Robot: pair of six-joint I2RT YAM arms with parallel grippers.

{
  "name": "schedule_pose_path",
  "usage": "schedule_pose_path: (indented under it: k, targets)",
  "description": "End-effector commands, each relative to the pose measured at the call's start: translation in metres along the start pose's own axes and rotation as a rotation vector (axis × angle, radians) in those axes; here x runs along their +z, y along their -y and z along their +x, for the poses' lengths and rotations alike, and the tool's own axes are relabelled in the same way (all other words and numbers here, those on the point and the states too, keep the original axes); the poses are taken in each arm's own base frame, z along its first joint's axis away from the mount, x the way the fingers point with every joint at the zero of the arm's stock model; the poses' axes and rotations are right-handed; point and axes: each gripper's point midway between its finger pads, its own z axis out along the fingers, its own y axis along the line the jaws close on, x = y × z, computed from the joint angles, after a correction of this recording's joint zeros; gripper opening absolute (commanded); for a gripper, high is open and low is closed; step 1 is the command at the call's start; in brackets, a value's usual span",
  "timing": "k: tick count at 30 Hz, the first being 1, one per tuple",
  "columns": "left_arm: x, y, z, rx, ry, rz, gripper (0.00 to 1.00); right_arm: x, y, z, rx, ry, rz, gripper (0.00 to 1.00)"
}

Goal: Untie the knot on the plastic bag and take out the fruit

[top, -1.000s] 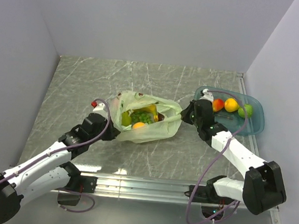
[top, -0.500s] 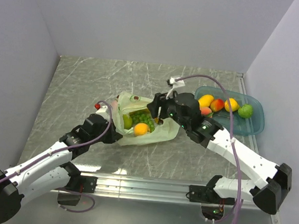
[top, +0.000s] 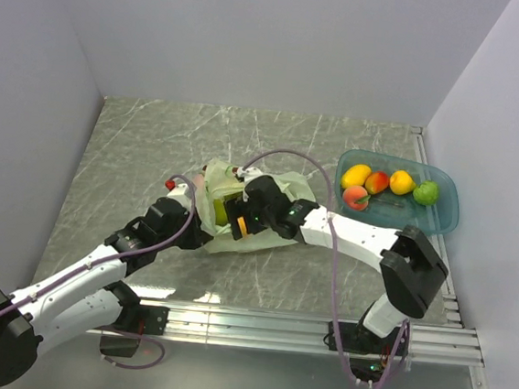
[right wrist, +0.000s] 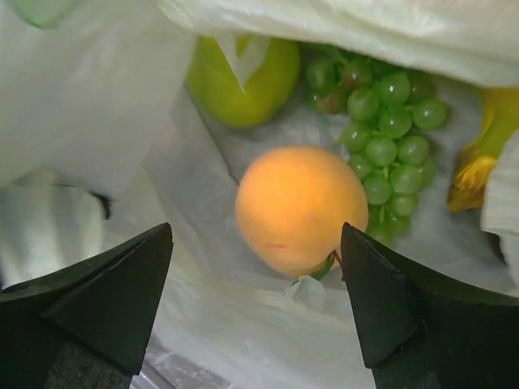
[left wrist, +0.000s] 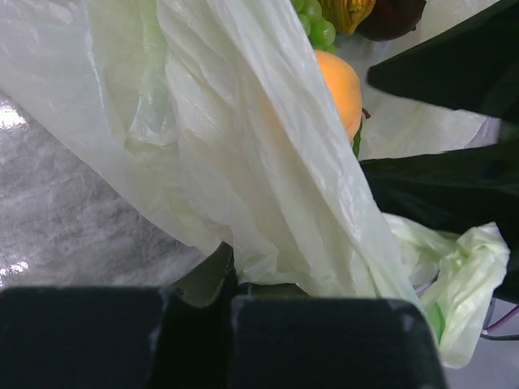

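Observation:
The pale green plastic bag (top: 280, 217) lies open mid-table; its knot is out of view. My left gripper (top: 198, 228) is shut on the bag's left edge, and the film (left wrist: 268, 203) rises bunched out of its jaws (left wrist: 231, 275). My right gripper (top: 239, 218) hangs open over the bag's mouth. In its wrist view, its fingers (right wrist: 105, 292) flank an orange round fruit (right wrist: 300, 207) without touching it. Behind that fruit lie green grapes (right wrist: 385, 138), a yellow-green fruit (right wrist: 243, 77) and a banana end (right wrist: 486, 138). A dark purple fruit (left wrist: 393, 12) shows in the left wrist view.
A blue tray (top: 441, 221) at the right holds a yellow mango (top: 356, 174), a peach (top: 356, 197) and three more fruits. Grey walls close in the marble table on the left, back and right. The right arm's cable (top: 291, 156) loops above the bag.
My right arm swung left from beside the tray to over the bag's mouth, and its jaws opened. The left gripper kept its hold on the bag's edge.

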Motion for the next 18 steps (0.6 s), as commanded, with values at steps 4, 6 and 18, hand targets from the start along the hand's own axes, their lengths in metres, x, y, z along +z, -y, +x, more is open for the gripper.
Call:
schedule_pose_path:
  k: [4,6,18]
  targets:
    - [-0.001,0.004,-0.002,-0.006,0.016,0.020,0.01,0.035,0.000,0.027,0.009,-0.059,0.045,0.91]
    - [-0.001,0.002,0.000,-0.008,0.011,0.014,0.01,0.042,0.000,0.036,0.006,-0.082,0.045,0.91]
    - [0.002,-0.003,0.004,-0.017,0.013,0.000,0.01,0.030,0.001,0.020,0.015,0.060,0.058,0.27]
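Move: The peach lies in the open bag almost straight below the right hand, about 9 cm down and 1 cm left. From this hand the green fruit is some 6 cm left and 3 cm ahead, the grapes 5 cm ahead, and the yellow fruit 8 cm ahead and 4 cm right, all roughly 10 cm down. From the left hand, the peach is about 4 cm ahead, 6 cm right and 6 cm lower. The right hand drops about 8 cm into the bag, its open fingers closing to pinch the peach. ##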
